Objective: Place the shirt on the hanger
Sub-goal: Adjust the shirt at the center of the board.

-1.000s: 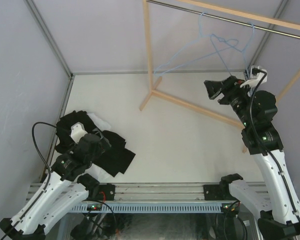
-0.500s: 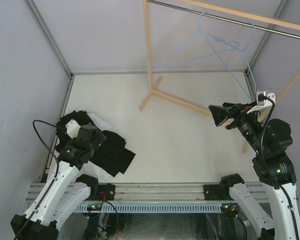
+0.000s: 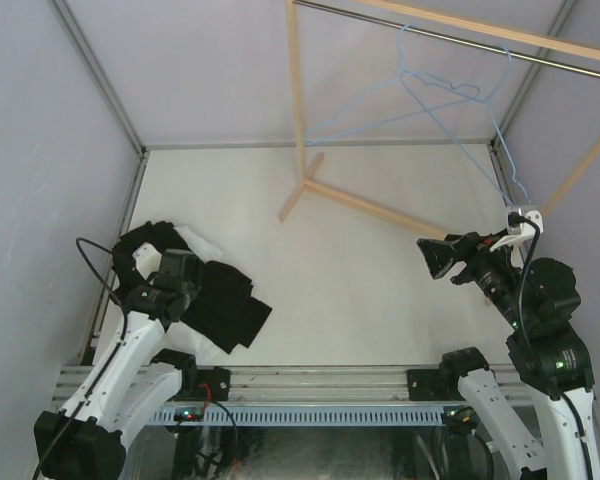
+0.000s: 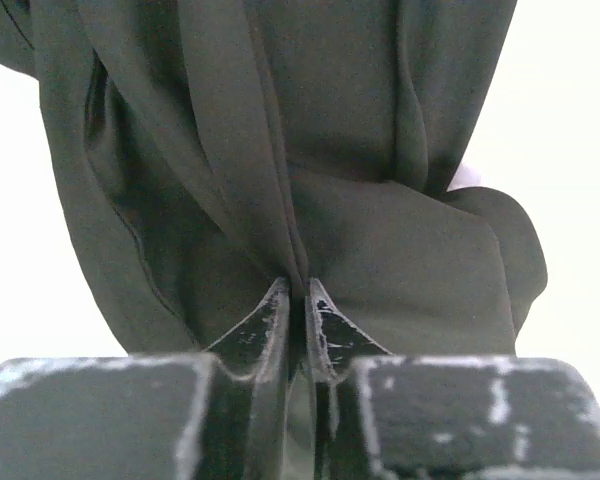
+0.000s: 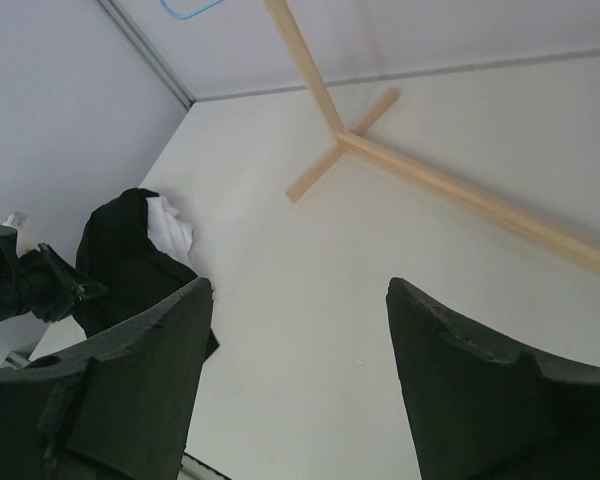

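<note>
The white shirt (image 3: 196, 241) lies crumpled at the table's left edge, and only a small part shows from under a black garment (image 3: 225, 308). It also peeks out in the right wrist view, shirt (image 5: 170, 226) beside black garment (image 5: 120, 250). My left gripper (image 3: 176, 272) is down on that heap. In its own view the left gripper (image 4: 298, 286) is shut on a raised fold of the black garment (image 4: 380, 150). The light blue wire hanger (image 3: 420, 95) hangs on the rail at the back right. Well below it, my right gripper (image 3: 436, 254) stands open in the air with nothing between its fingers, as the right gripper (image 5: 300, 287) shows.
A wooden rack with a metal rail (image 3: 450, 38) stands at the back. Its upright post (image 3: 298, 100) and floor beams (image 3: 370, 208) cross the table's far right half. Grey walls close in the table on the left, back and right.
The left gripper has shut on a fold of the black garment. The right arm has come down and back toward me, away from the hanger, with its jaws still open.
</note>
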Tool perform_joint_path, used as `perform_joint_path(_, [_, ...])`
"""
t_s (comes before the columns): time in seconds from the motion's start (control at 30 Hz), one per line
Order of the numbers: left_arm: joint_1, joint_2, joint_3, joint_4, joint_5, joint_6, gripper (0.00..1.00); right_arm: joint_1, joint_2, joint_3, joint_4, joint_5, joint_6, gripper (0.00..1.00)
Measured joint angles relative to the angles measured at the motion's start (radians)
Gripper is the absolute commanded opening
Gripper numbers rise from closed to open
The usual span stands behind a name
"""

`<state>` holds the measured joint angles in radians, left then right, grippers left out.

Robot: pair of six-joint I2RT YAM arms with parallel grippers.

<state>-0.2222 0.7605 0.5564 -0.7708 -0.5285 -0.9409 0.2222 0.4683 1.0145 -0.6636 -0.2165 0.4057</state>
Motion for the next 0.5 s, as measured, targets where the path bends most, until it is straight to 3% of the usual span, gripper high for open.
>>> perform_joint_path(0.23, [0.002, 0.007, 0.039, -0.009, 0.019, 0.063, 0.00, 0.000, -0.021, -0.002, -0.030, 0.021, 0.000, 0.71])
perform_joint_path(0.4, [-0.026, -0.039, 0.211, -0.028, 0.046, 0.132, 0.00, 0.000, -0.035, -0.031, -0.032, 0.035, 0.004, 0.71])
perform_joint_path(0.5, [-0.126, -0.018, 0.363, -0.032, 0.041, 0.174, 0.00, 0.000, -0.045, -0.059, -0.039, 0.043, 0.009, 0.71])
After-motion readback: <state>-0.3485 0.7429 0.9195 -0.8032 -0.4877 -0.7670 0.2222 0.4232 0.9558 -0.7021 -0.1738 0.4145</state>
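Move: The left fingers, partly open, are already down on the black shirt, a fold of it between the pads; the heap's middle is about 3 cm back, 4 cm to the right and 2 cm lower. A crumpled white cloth shows some 6 cm ahead and 6 cm to the right, and the rack's wooden foot roughly 20 cm ahead and 30 cm to the right. From the right hand, the shirt is about 50 cm to the left, 1 cm back and 28 cm below. Shut the left gripper fully on the fold of black shirt, then, still pinching it, lift it about 14 cm off the heap, faster as it rises, carrying it some 4 cm forward and 4 cm right. Tilt the fingers up and swing them clockwise, about 15 degrees each. Let the open, empty right hand sink 2 or 3 cm. ##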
